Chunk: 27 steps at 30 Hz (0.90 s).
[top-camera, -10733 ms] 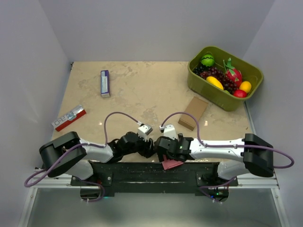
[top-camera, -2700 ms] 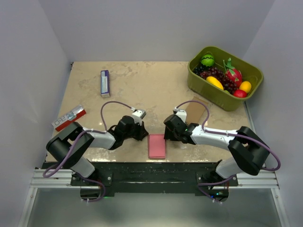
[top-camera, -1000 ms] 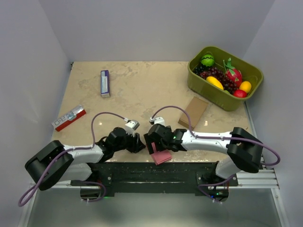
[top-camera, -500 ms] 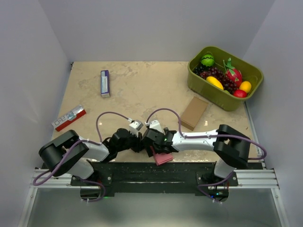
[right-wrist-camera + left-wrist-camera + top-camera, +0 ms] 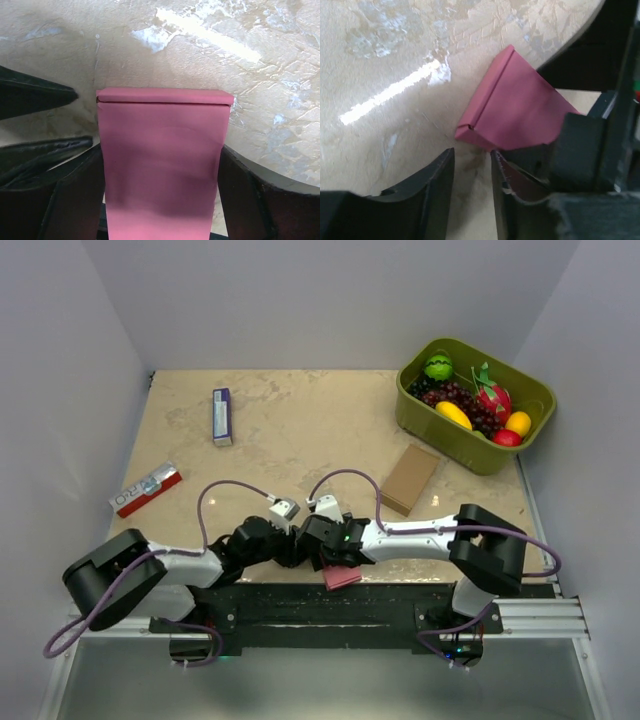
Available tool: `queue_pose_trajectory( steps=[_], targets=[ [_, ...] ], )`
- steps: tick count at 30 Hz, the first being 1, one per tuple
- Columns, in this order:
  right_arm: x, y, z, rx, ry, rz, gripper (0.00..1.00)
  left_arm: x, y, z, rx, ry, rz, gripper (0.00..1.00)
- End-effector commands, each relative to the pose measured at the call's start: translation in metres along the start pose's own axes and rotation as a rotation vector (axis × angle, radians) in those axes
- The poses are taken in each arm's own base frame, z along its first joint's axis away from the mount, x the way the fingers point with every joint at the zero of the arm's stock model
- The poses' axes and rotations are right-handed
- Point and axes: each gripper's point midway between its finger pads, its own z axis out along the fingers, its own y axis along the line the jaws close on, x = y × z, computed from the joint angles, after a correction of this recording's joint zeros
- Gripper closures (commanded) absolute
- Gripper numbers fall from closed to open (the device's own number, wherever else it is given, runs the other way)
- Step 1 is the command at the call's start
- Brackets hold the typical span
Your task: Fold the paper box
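The paper box [image 5: 342,577] is a flat pink-red packet at the table's front edge, partly overhanging it. My right gripper [image 5: 330,555] straddles it. In the right wrist view the paper box [image 5: 165,150] fills the gap of the right gripper [image 5: 160,150], and both fingers touch its long sides. My left gripper [image 5: 293,548] sits just left of it. In the left wrist view the left gripper [image 5: 472,155] stands narrowly open with nothing in it, its tips just short of a corner of the paper box [image 5: 515,115]. The left gripper's fingers [image 5: 35,92] show at the left of the right wrist view.
A green tub of toy fruit [image 5: 475,405] stands at the back right, with a brown cardboard box [image 5: 408,479] in front of it. A red-and-white packet [image 5: 146,489] lies at the left and a blue-and-white carton [image 5: 222,416] at the back left. The table's front edge [image 5: 570,45] runs beside the box.
The right gripper's fingers have narrowed onto the paper box's sides, and the box has slid slightly towards the front edge. The left gripper has moved in beside it, closing and then reopening partway.
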Motion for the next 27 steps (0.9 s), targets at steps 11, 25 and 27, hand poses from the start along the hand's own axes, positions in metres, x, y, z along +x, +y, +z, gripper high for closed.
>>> queue_pose_trajectory(
  steps=[11,25,27],
  targets=[
    [-0.033,0.015,-0.046,-0.189,-0.099,-0.020,0.52,-0.029,0.010,-0.048,-0.103,-0.072,-0.006,0.47],
    [-0.049,0.046,-0.137,-0.724,-0.167,-0.061,0.54,-0.141,-0.097,-0.127,0.277,-0.426,0.150,0.38],
    [-0.052,0.047,-0.150,-0.770,-0.186,-0.052,0.55,-0.141,-0.109,-0.131,0.335,-0.423,0.164,0.38]
  ],
)
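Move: The right hand already straddles the folded pink paper box, whose middle lies about 3 cm back and 2 cm right of it, a centimetre lower. The table's front edge is some 6 cm straight back from that hand, the brown carton about 20 cm ahead and 20 cm right. The left hand's fingertips are beside the box's far-left corner; the box's middle is about 2 cm back, 7 cm right and a centimetre below. The left hand opens wider and draws about 4 cm left, away from the box's corner, then climbs quickly to some 19 cm up, its fingers tipping up towards level. The right hand first stays put, then, keeping its grip across the box's two sides, lifts it about 12 cm while easing back roughly 4 cm and a little left, rolling left side up and turning counter-clockwise. ##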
